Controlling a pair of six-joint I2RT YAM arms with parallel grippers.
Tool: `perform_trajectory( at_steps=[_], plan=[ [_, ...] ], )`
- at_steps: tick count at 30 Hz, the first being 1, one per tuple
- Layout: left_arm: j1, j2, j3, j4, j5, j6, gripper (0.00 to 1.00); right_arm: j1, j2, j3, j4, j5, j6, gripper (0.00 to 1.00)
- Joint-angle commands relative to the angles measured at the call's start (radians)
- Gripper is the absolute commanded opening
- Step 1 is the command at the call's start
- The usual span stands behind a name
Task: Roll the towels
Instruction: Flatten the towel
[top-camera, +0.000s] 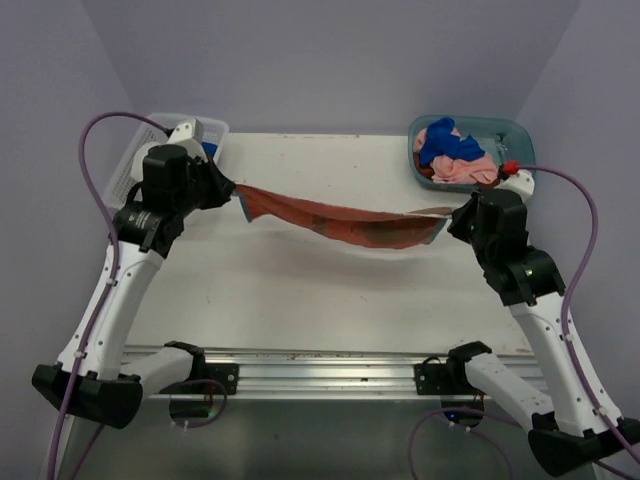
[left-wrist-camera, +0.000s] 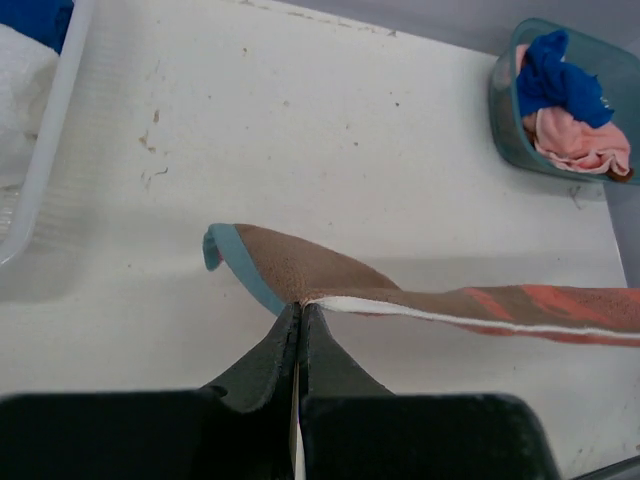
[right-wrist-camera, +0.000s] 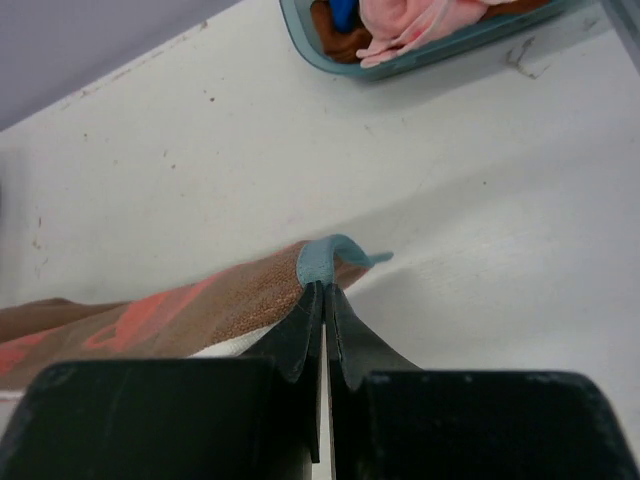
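Observation:
A brown towel (top-camera: 340, 222) with orange patches and a teal edge hangs stretched above the table, sagging in the middle. My left gripper (top-camera: 232, 188) is shut on its left corner, and in the left wrist view the brown towel (left-wrist-camera: 330, 275) leaves the gripper (left-wrist-camera: 300, 308) toward the right. My right gripper (top-camera: 448, 222) is shut on the other corner. In the right wrist view the towel's teal edge curls over the gripper (right-wrist-camera: 325, 288), and the brown towel (right-wrist-camera: 200, 305) runs off to the left.
A teal tub (top-camera: 510, 124) at the back right holds a blue towel (top-camera: 440, 140) and a pink towel (top-camera: 465, 165). A white mesh basket (top-camera: 125, 170) at the back left holds a white towel (left-wrist-camera: 20, 90) and a blue one (left-wrist-camera: 35, 15).

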Motion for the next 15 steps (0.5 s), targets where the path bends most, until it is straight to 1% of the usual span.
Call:
perform_trajectory(
  at_steps=[1, 4, 9, 11, 15],
  plan=[
    [0.009, -0.108, 0.037, 0.032, -0.01, 0.025, 0.0, -0.002, -0.063, 0.067, -0.107, 0.095, -0.026, 0.0],
    [0.009, -0.199, 0.022, 0.072, -0.016, 0.031, 0.0, -0.004, -0.131, 0.117, -0.159, 0.123, -0.026, 0.0],
    [0.009, -0.343, 0.02, 0.073, -0.024, 0.039, 0.0, -0.004, -0.238, 0.203, -0.246, 0.127, -0.024, 0.0],
    [0.009, -0.388, 0.013, 0.073, -0.005, 0.038, 0.0, -0.002, -0.273, 0.233, -0.277, 0.115, -0.023, 0.0],
    [0.007, -0.501, -0.032, 0.076, 0.05, -0.001, 0.0, -0.004, -0.327, 0.239, -0.356, 0.034, -0.009, 0.0]
  ],
)
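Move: The towel hangs stretched between my two hands, high over the table. Its middle is about 17 cm right of my left hand, 3 cm back and some 5 cm lower; from my right hand it is 17 cm left, 2 cm ahead and 5 cm lower. The white basket stands roughly 20 cm ahead of my left hand, 18 cm left and 25 cm below; the teal bin about 26 cm ahead of my right hand, 10 cm right and 23 cm below. I sweep both hands up and back towards my bases at once, about 13 cm up and 11 cm back with the left, some 10 cm each way with the right, which also pulls about 4 cm outward. Both sets of fingers tip upward, the left more, around 25 degrees, and stay shut; the left keeps its pinch on the towel corner, while the right's contact with its end comes to an end. ##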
